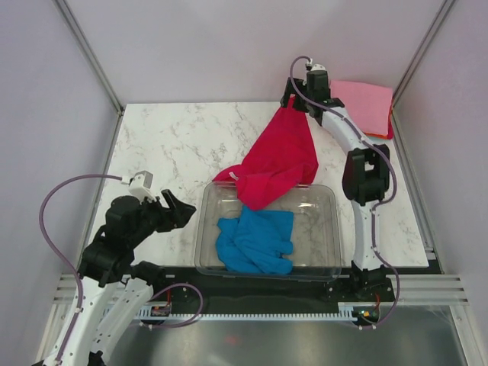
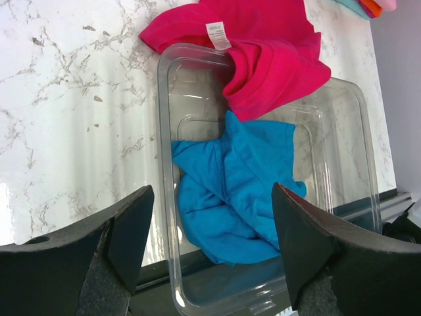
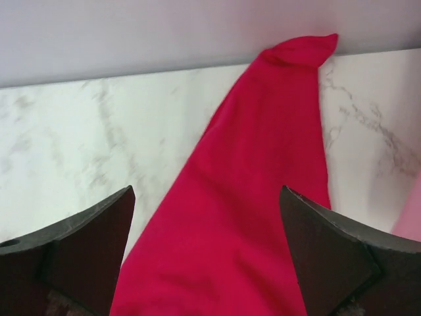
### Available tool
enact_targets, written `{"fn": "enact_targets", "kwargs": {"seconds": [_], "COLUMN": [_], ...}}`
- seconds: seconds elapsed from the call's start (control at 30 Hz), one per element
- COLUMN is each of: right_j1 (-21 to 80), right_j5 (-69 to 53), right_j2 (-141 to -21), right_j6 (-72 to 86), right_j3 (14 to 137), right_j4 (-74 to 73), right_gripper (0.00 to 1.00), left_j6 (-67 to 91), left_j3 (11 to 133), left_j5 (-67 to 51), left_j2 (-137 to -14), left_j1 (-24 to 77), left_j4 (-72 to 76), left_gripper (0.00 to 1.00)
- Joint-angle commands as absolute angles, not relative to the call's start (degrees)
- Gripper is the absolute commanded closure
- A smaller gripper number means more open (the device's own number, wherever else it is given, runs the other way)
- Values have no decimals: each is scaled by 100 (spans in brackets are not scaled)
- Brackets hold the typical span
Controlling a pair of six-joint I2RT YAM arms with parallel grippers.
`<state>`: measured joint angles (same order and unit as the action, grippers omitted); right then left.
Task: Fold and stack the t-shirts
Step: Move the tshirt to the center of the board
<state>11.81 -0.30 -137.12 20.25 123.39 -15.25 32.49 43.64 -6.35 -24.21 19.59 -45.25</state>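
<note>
A crimson red t-shirt (image 1: 278, 156) stretches from the far rim of the clear tub (image 1: 334, 229) to a point near the table's back edge. My right gripper (image 1: 293, 104) hovers over that pointed end, open, with the red cloth (image 3: 243, 197) lying below its spread fingers (image 3: 92, 237). A bright blue t-shirt (image 1: 255, 240) lies crumpled inside the tub. At the far right a folded light pink t-shirt (image 1: 364, 103) tops a small stack. My left gripper (image 1: 177, 210) stands open and empty beside the tub's left wall, looking down on the blue t-shirt (image 2: 237, 191).
The tub's rim (image 2: 163, 164) runs between my left fingers in the wrist view. Orange (image 2: 371, 6) and teal (image 2: 348, 4) edges show under the pink stack. Grey walls close the table on three sides. A black rail (image 1: 252, 273) runs along the near edge.
</note>
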Motion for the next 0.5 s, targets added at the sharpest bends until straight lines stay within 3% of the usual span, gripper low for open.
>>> {"fn": "enact_targets", "kwargs": {"seconds": [0.0, 0.2, 0.47], "right_j1": [1467, 2205, 3067], "right_j5": [-342, -281, -228], "right_j2": [-11112, -9713, -9334], "right_j6": [1863, 2101, 2171], "right_j3": [11494, 9092, 7761], "right_j4": [-1704, -2248, -2716], "right_gripper": [2, 2, 3], "left_j6": [3120, 3041, 2900], "left_j3": [4342, 4342, 4377], "left_j5": [-606, -966, -1318], "left_j2": [-2697, -3435, -4578], "left_j1": [1916, 1916, 1934], "left_j4": [-4351, -4351, -4359], "left_gripper": [20, 20, 23]}}
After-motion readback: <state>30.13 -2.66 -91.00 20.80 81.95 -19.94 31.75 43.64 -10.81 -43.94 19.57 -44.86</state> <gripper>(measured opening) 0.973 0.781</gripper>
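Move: The red t-shirt's middle lies about 20 cm back, 8 cm left and 12 cm below the open right hand. Counted from that hand, the clear bin is 45 cm back, 10 cm left, and the pink folded stack is 28 cm right, 2 cm ahead, both some 11 cm lower. From the left hand, the red t-shirt is about 28 cm ahead, 26 cm right and 21 cm below. Right hand, open, arcs up and back 25 cm over the red t-shirt; left sinks 6 cm, tipping down. ##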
